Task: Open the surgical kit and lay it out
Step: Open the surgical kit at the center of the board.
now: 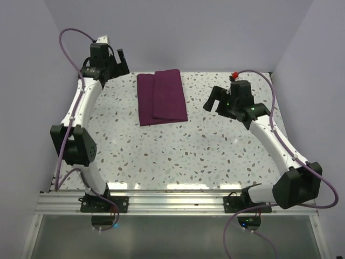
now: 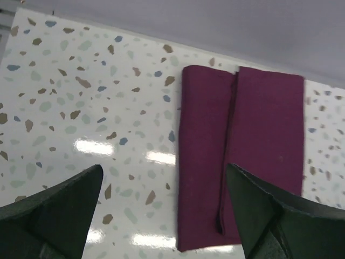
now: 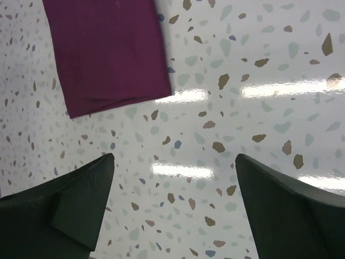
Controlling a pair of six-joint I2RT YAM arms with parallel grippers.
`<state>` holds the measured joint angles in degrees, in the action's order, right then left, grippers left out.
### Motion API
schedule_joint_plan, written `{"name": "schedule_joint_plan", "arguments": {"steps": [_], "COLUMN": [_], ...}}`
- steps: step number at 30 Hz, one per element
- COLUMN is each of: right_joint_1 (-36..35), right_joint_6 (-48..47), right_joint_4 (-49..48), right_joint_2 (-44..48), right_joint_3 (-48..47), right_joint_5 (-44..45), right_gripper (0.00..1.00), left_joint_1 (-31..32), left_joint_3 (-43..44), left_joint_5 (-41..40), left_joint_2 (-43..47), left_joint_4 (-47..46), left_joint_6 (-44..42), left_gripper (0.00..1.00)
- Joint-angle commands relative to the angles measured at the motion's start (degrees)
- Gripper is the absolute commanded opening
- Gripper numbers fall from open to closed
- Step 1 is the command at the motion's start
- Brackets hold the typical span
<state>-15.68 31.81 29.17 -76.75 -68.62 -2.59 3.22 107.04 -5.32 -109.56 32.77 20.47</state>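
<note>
The surgical kit [image 1: 161, 97] is a dark magenta-purple cloth wrap, folded shut and lying flat at the back middle of the table. It also shows in the left wrist view [image 2: 242, 151] with a flap seam down its middle, and its corner shows in the right wrist view [image 3: 108, 54]. The steel tray and silver instruments are hidden. My left gripper [image 1: 122, 60] is open and empty, up at the back left beside the wrap. My right gripper [image 1: 213, 100] is open and empty, above the table to the right of the wrap.
The table [image 1: 188, 151] is white terrazzo with coloured flecks. Lilac walls close it in at the back and both sides. An aluminium rail [image 1: 178, 199] carrying both arm bases runs along the near edge.
</note>
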Motion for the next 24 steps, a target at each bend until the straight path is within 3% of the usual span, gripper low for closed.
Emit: {"name": "schedule_joint_plan", "arguments": {"steps": [1,3,4,6,7,8,13,21,24], "right_joint_1": [-3.2,-5.2,-6.2,-10.1,-11.5,-13.9,-19.1,-24.2,-24.7], "right_joint_6": [-2.0,-2.9,-4.4,-6.5,-8.3,-9.0,-12.7,-12.0,-11.4], "right_joint_4": [1.3,2.7,3.4,6.1,7.5,9.3,17.1,23.3,22.3], "right_joint_2": [-0.9,-5.2,-7.0,-13.1,-15.5,-18.5,-35.7,-57.9,-63.3], "right_joint_3": [-5.8,-8.7,-12.7,-20.5,-23.8,-27.3,-47.3,-71.8,-74.6], "right_joint_5": [-2.1,-3.7,-3.7,-2.6,-0.2,0.6,1.0,4.4,4.3], "right_gripper": [0.98,0.98,0.98,0.98,0.98,0.98,0.98,0.97,0.96], "left_joint_1": [3.2,1.9,0.7,2.6,6.1,7.3,7.6,7.7,7.7], "left_joint_3": [-2.4,-12.0,-14.1,-17.6,-19.4,-24.1,-30.2,-39.2,-42.3], "left_joint_5": [3.8,17.9,31.3,28.5,19.2,16.8,5.6,5.7,5.8], "left_joint_2": [13.7,15.6,15.3,16.0,18.2,23.5,35.2,49.2,52.5], "left_joint_4": [1.6,-1.6,-3.1,-0.5,-1.1,-2.8,-0.6,2.1,2.8], "left_joint_6": [2.3,3.2,4.4,6.7,7.1,7.0,10.5,10.6,10.4], "left_gripper": [1.00,1.00,1.00,1.00,1.00,1.00,1.00,1.00,1.00]}}
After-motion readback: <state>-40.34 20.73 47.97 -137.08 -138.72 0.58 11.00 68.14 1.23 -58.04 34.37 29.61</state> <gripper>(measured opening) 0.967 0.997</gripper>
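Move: The surgical kit lies folded at the far middle of the board, its middle roughly 20 cm ahead of the open right gripper, 23 cm to its left and 21 cm below. The fold edge on top runs fore and aft about 4 cm left of the kit's middle. From the left gripper the kit's middle is some 2 cm ahead, 18 cm right and 22 cm below. Nothing else lies on the board nearby. Sweep the right gripper about 27 cm left and 8 cm forward to the kit's near left part, rising slightly before sinking to some 6 cm below its start; turn it 30 degrees counter-clockwise, fingers open. Meanwhile draw the open left gripper back about 22 cm and somewhat left, away from the kit: lift it, dip it, then lift again. ##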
